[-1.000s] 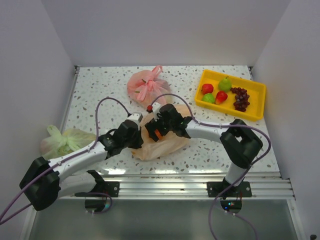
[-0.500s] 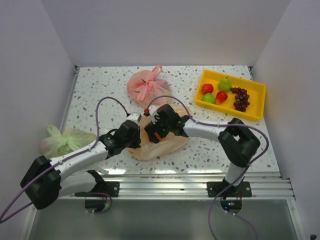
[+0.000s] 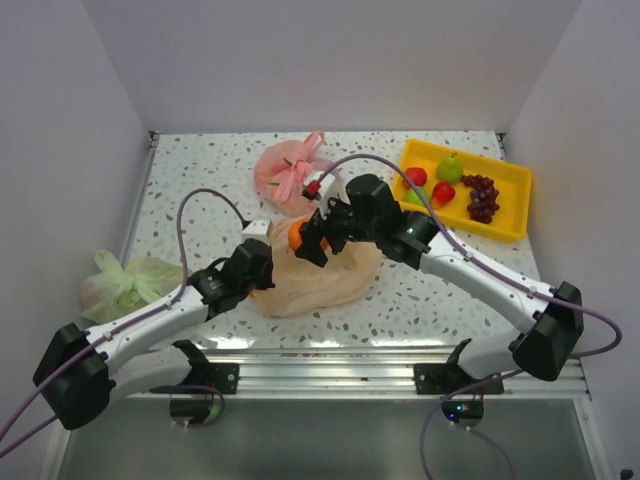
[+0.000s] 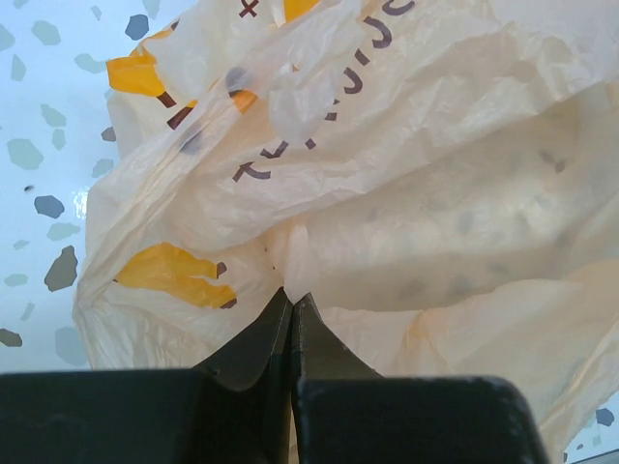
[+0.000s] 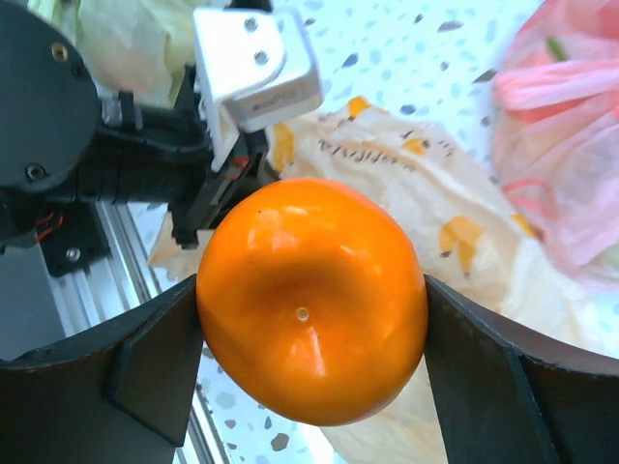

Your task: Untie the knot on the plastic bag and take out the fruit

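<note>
The peach-orange plastic bag (image 3: 320,280) lies flattened on the table's middle front; its knot does not show. My left gripper (image 3: 262,272) is shut on the bag's film at its left edge, and the wrist view shows the fingertips (image 4: 290,302) pinching the crinkled film (image 4: 406,193). My right gripper (image 3: 303,238) is shut on the orange (image 3: 297,233) and holds it above the bag's far left corner. In the right wrist view the orange (image 5: 311,302) fills the gap between both fingers, with the bag (image 5: 455,222) below.
A yellow tray (image 3: 505,215) at the back right holds a red apple, a strawberry-like piece, a green apple, a pear and grapes. A pink knotted bag (image 3: 285,172) sits at the back middle. A pale green bag (image 3: 125,280) lies at the left edge.
My right gripper has risen out of the bag with the orange and moved slightly back. The bag has slumped flatter. My left gripper stays shut on the film.
</note>
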Tool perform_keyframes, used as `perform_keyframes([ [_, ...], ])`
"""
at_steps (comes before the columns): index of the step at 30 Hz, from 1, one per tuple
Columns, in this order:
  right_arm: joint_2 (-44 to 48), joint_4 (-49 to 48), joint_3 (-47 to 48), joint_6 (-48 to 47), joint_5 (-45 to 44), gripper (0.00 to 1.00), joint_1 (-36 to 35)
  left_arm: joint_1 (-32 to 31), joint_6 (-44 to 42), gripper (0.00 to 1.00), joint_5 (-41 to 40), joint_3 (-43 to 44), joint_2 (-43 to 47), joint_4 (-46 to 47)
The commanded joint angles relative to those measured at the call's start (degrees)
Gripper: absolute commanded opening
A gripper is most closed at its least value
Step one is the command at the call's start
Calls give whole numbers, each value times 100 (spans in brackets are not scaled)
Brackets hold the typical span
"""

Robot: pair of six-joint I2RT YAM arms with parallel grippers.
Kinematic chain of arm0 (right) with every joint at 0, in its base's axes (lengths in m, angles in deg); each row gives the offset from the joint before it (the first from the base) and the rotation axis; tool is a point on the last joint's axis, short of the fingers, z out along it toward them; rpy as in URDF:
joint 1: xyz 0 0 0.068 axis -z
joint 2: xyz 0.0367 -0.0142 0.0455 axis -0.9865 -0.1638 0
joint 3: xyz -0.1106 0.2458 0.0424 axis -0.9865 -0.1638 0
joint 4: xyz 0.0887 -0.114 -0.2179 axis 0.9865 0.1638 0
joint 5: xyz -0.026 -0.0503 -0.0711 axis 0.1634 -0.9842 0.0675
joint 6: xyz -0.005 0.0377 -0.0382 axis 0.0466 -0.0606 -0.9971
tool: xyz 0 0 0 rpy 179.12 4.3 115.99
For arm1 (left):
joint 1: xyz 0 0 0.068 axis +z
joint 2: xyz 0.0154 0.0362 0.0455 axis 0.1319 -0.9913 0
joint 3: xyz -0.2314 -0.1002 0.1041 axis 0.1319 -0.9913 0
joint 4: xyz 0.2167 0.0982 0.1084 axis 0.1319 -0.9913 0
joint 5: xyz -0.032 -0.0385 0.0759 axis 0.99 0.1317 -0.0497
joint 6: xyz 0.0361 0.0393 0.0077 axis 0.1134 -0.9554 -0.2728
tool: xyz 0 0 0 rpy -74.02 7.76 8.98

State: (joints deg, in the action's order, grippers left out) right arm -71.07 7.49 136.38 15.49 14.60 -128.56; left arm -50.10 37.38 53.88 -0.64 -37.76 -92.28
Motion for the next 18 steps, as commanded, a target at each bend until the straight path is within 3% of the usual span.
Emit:
perform_keyframes([
  [1,191,468,550,-168,-671,7,52,-37,-81,0,-205,-26,271,91],
  [6,139,592,894,-327,-2226,3,578,-28,-72,0,-249,-307,806,135],
  [12,-10,74,622,779,-2808,3,2703,-28,-142,0,-196,-484,1334,135],
  [18,-808,-243,498,1771,-3283,6,4006,-19,-160,0,-240,-563,1678,65],
])
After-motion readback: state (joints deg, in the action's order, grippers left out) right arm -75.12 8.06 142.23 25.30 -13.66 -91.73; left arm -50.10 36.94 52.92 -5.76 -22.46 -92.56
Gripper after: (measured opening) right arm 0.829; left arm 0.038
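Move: The yellow tray, where the orange in the right gripper is being taken, has its middle about 40 cm to that gripper's right, 27 cm ahead and 23 cm below. In the tray, the red apple lies some 28 cm right and 31 cm ahead of the right gripper, the grapes 45 cm right and 25 cm ahead. The left gripper holds the plastic bag's edge; the bag's middle is about 12 cm to its right, 6 cm ahead and 6 cm below. Swing the right gripper, still gripping the orange, fast to the right and forward from above the plastic bag towards the tray's near left part, some 35 cm in all, rising a few centimetres first and then easing back down, while turning the hand about 65 degrees clockwise. Keep the left gripper shut on the bag's edge and raise it about 3 cm, drawing a little left and back. ##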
